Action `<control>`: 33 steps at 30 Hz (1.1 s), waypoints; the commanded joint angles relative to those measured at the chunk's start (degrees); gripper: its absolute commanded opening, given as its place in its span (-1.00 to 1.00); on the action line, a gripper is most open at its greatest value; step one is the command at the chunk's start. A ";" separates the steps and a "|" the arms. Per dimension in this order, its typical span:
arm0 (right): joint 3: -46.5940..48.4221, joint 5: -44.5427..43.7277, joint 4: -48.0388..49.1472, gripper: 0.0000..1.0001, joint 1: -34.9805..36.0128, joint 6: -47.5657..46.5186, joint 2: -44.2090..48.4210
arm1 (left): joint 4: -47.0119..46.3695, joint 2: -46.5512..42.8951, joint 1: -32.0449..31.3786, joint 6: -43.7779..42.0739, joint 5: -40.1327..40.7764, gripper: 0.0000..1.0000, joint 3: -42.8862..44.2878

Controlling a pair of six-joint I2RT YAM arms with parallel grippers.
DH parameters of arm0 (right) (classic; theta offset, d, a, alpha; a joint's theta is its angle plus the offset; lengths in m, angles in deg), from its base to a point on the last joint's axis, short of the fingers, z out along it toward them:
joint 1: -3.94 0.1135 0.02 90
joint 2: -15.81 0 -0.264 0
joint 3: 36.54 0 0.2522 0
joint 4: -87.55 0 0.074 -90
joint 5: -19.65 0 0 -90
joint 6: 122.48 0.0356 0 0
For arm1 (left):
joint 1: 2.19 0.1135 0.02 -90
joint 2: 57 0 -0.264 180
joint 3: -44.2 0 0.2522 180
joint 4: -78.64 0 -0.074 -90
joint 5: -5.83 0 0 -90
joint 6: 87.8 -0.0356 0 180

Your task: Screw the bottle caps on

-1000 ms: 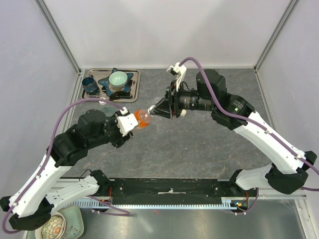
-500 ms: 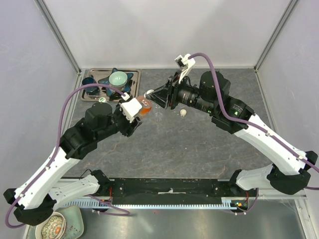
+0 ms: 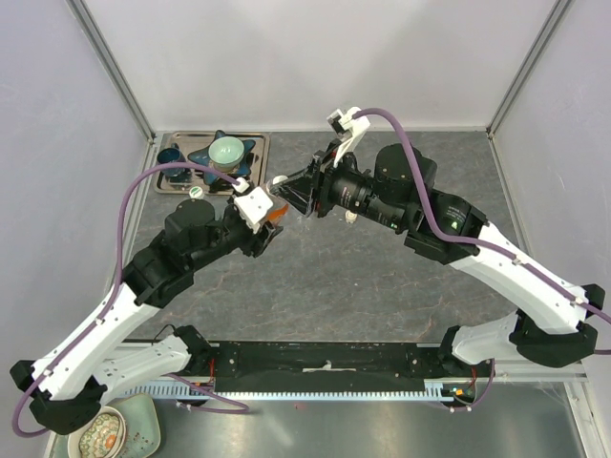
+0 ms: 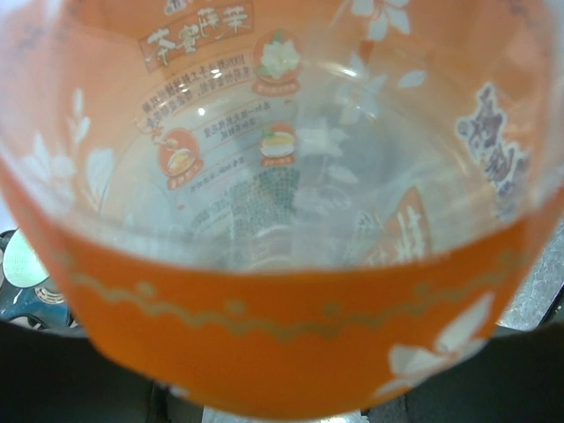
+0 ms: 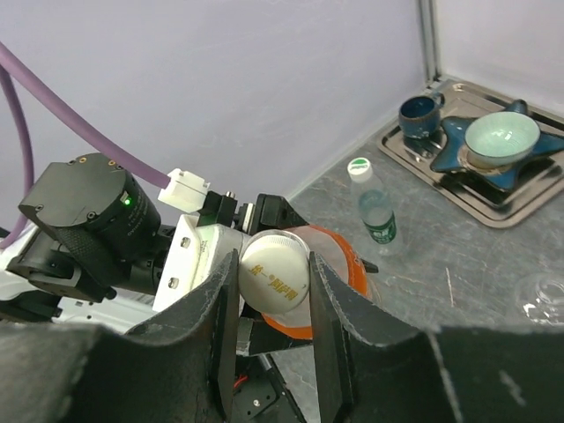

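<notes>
The orange bottle fills the left wrist view, so that gripper's fingers are hidden there. From above, my left gripper is shut on the orange bottle and holds it above the table. My right gripper is shut on a white bottle cap with gold print. The cap is pressed at the orange bottle's mouth end; whether it is threaded on I cannot tell. From above, my right gripper meets the bottle from the right. A clear bottle with a green label stands capped near the tray. Another cap lies under the right arm.
A metal tray at the back left holds a dark blue cup and a pale green bowl on a blue star dish. A blurred clear object sits at the right wrist view's edge. Walls close the back and sides.
Both grippers have moved towards the back with the orange bottle and the cap, and closer together. The right wrist has rolled, its cable mount swinging round.
</notes>
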 commanded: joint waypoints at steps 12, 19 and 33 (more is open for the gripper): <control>3.08 -13.63 -31.27 -0.95 2.81 -7.50 -5.39 | 1.02 1.60 -0.99 -6.52 -20.09 -0.63 7.87; 5.64 -15.39 -34.17 -0.99 2.81 -11.98 -1.18 | 7.71 1.78 -1.17 -10.91 -22.56 -0.86 5.59; -9.21 6.11 -20.92 -0.87 2.72 -23.41 14.37 | 20.82 2.57 -2.75 -21.82 -25.83 -0.85 1.28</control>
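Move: The cap pinched in the right fingers sits right at the orange-label bottle's mouth; the mouth is about 1 cm left of the right hand and 1 cm below. From the left hand, gripping the bottle's body, the cap is roughly 8 cm up, 3 cm right and 1 cm back. The green-label bottle stands 18 cm ahead, 19 cm left and 30 cm below the right hand; a loose cap lies 17 cm ahead, 15 cm right and 32 cm below it. Draw the cap away from the bottle mouth with the right gripper: take it down about 11 cm and off to the right nearly as far, finally easing back too, tipping the fingertips down some 30 degrees. Meanwhile bring the left gripper, still holding the bottle, back and down, turning clockwise. Keep both grips. ##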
